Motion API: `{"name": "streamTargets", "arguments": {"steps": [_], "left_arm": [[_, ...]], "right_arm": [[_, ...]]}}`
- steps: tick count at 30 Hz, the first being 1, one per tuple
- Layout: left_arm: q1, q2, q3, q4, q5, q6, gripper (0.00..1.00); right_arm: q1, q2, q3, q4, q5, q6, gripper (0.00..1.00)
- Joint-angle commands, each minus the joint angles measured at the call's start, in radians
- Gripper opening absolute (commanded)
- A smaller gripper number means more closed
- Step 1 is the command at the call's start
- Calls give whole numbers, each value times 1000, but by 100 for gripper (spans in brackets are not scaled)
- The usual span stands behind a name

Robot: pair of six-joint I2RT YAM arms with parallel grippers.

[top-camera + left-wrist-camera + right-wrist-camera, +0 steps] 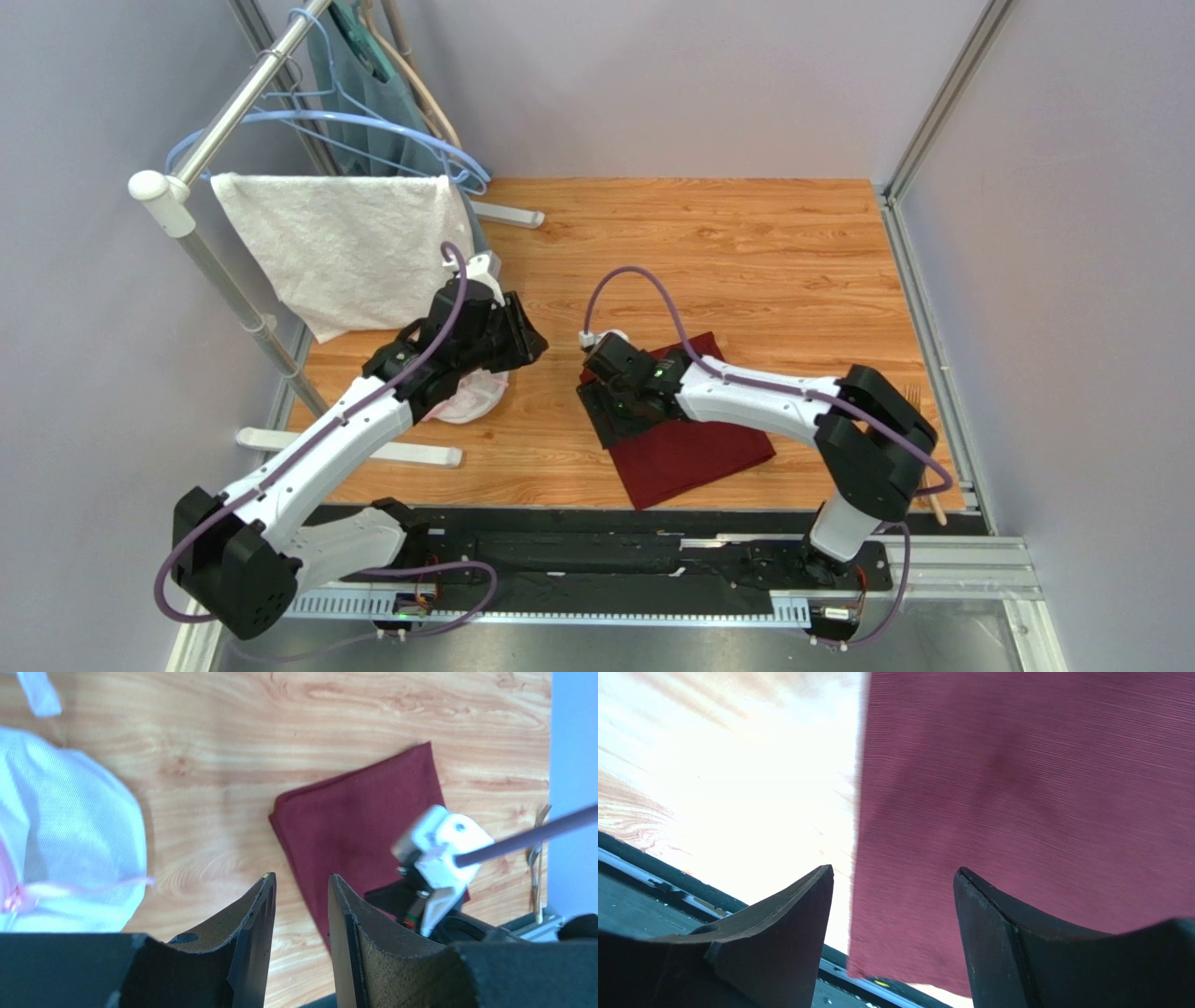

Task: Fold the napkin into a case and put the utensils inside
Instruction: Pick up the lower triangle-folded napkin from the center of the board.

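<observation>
The maroon napkin (pixel 701 445) lies folded flat on the wooden table, right of centre. My right gripper (pixel 619 403) hovers over the napkin's left end. In the right wrist view it (pixel 892 875) stands open, with the cloth (pixel 1018 798) spread below and nothing between the fingers. My left gripper (pixel 529 340) hangs above bare wood to the left of the napkin (pixel 358 826). It (pixel 300 882) is open and empty. The utensils (pixel 538 855) lie by the table's right edge. The right arm's elbow partly hides them in the top view, where a tan handle end (pixel 937 507) shows.
A white textured towel (pixel 351 245) hangs on a rack at the back left, with blue hangers (pixel 393 133) behind it. The rack's foot (pixel 351 448) lies on the table. A white mesh cloth (pixel 474 399) (pixel 63 826) sits under the left arm. A metal rail (pixel 926 308) borders the right side.
</observation>
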Motion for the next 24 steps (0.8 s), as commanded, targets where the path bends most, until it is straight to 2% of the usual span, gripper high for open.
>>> {"name": "streamTargets", "arguments": {"steps": [1,7,13,16,19,22,23,24], "left_arm": [[4,-68,-34,-33,-8,-5,42],[4,-80,-73,-14,34,-8,40],[5,-80,-108,16,64,-14,40],[5,-77,-110,14,67,-9,40],[5,-74,-114,13,76,-3,40],[7,-73,-131,14,73,1,41],[11,-71,-136,16,76,0,41],[13,-65,-140,20,85,3,43]], "right_arm": [[50,84,91,-15,89,12,66],[101,166,127,-15,117,41,62],[119,203,72,0,158,73,56],[118,216,55,17,155,79,50],[118,230,42,34,143,94,40],[119,250,47,23,157,116,26],[118,253,58,19,160,119,17],[118,255,62,17,164,121,13]]}}
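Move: The left edge of the folded napkin lies about 4 cm below the right fingers, 2 cm to their left and 1 cm nearer the base. The napkin's middle is some 6 cm to the right of those fingers and 3 cm ahead; the mesh bag lies about 20 cm to their left and 8 cm farther out. From the left hand the napkin's left edge is roughly 9 cm to the right, 8 cm back and 18 cm down. The right fingers come to pinch the napkin's left edge: the hand sinks about 4 cm while easing some 2 cm left, its left side tipping down slightly, then stays low as the wide-open fingers close around the cloth. The left hand, touching nothing, drops about 3 cm and draws back as much, its fingers still partly open. ##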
